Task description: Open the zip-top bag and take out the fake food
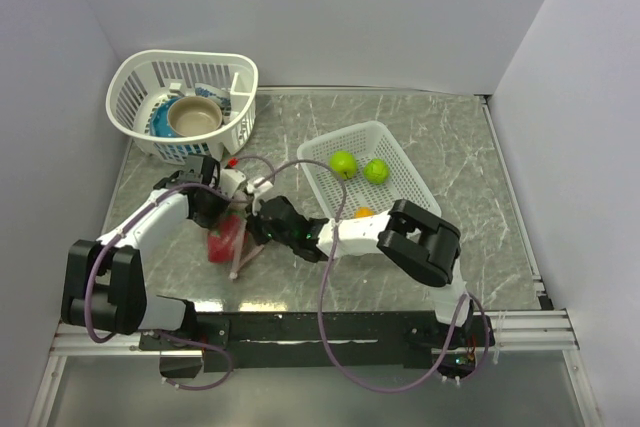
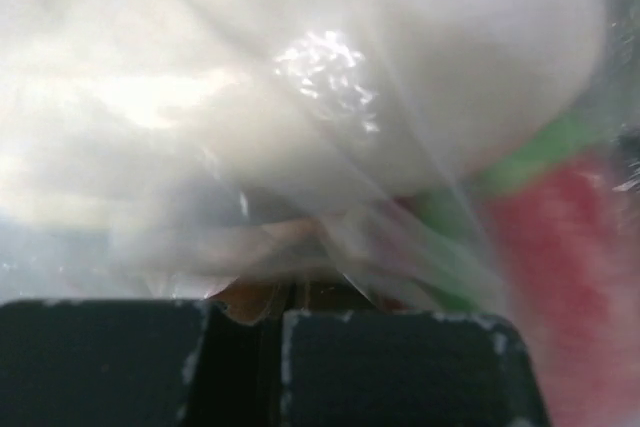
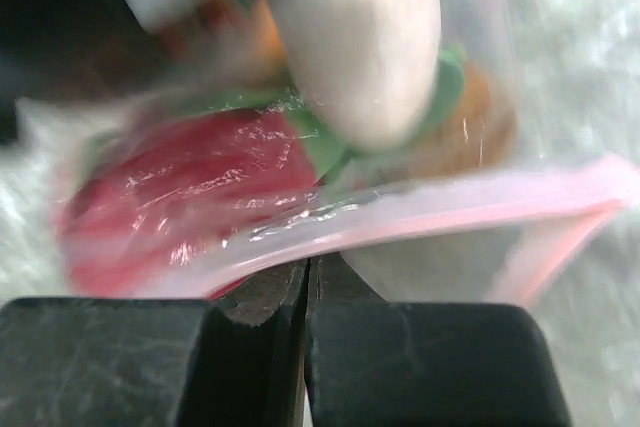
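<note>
The zip-top bag (image 1: pixel 232 243) lies between both grippers at the left middle of the table, with its pink zip strip (image 1: pixel 241 257) toward the front. My left gripper (image 1: pixel 214 203) is shut on the bag's clear film (image 2: pixel 300 237). My right gripper (image 1: pixel 262 223) is shut on the edge by the pink zip strip (image 3: pixel 450 209). A red piece (image 3: pixel 190 187) with green trim and a white piece (image 3: pixel 360 47) are inside the bag. Two lime-green balls (image 1: pixel 343 163) and an orange ball (image 1: pixel 364 213) lie in the white rectangular basket (image 1: pixel 400 162).
A round white basket (image 1: pixel 135 82) stands at the back left with a tan bowl (image 1: pixel 195 117) on a blue plate. Purple cables loop over the table between the arms. Walls close in the left, back and right sides.
</note>
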`<action>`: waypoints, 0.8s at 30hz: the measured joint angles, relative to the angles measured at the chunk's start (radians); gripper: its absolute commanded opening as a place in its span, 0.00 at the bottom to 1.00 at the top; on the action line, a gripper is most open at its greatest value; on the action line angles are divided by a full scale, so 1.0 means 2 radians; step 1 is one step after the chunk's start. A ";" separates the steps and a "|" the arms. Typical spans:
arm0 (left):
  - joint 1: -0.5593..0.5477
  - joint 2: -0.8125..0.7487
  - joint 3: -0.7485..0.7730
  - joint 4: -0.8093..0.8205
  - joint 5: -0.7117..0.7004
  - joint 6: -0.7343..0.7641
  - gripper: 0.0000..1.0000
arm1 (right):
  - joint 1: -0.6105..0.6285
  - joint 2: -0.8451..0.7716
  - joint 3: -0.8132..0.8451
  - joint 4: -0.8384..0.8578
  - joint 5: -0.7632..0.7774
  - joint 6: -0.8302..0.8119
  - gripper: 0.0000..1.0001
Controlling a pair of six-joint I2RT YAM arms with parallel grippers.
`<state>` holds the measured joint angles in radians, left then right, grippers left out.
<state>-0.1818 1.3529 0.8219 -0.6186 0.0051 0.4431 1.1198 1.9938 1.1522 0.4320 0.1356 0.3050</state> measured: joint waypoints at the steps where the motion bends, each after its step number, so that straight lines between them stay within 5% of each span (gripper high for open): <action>1: 0.000 0.002 0.001 0.000 0.002 0.000 0.01 | 0.000 -0.004 -0.010 -0.004 0.002 0.000 0.00; 13: 0.023 0.017 -0.003 0.010 0.002 0.005 0.01 | 0.001 -0.047 -0.102 -0.036 0.011 0.014 0.00; 18: 0.035 0.023 -0.007 0.018 0.002 0.008 0.01 | -0.008 -0.083 -0.123 -0.051 0.007 0.028 0.47; 24: 0.036 0.024 -0.008 0.019 0.002 0.008 0.01 | -0.026 -0.063 -0.089 -0.048 -0.023 0.053 0.52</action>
<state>-0.1097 1.4017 0.8059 -0.5804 0.0097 0.4595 1.0679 1.8687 0.9733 0.3363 0.0891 0.4107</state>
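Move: The red strawberry lies in the bag some 6 cm left of the right hand and 5 cm nearer the base, about 3 cm below. The middle of the bag's pink mouth strip is roughly 3 cm left and 5 cm back, and the white food about 7 cm left and 4 cm ahead. From the left hand, the strawberry is around 5 cm right and 5 cm back, the white food about 4 cm straight ahead. The bag's pink mouth strip is drawn to the right as the right hand, shut at its edge, backs away from the strawberry about 7.5 cm rightward while sinking 5 cm and easing back 3. The fingers then open halfway, and the hand rises a little and starts back towards the mouth. The left hand, still shut on the bag film, shifts 2 cm left and slightly down. ##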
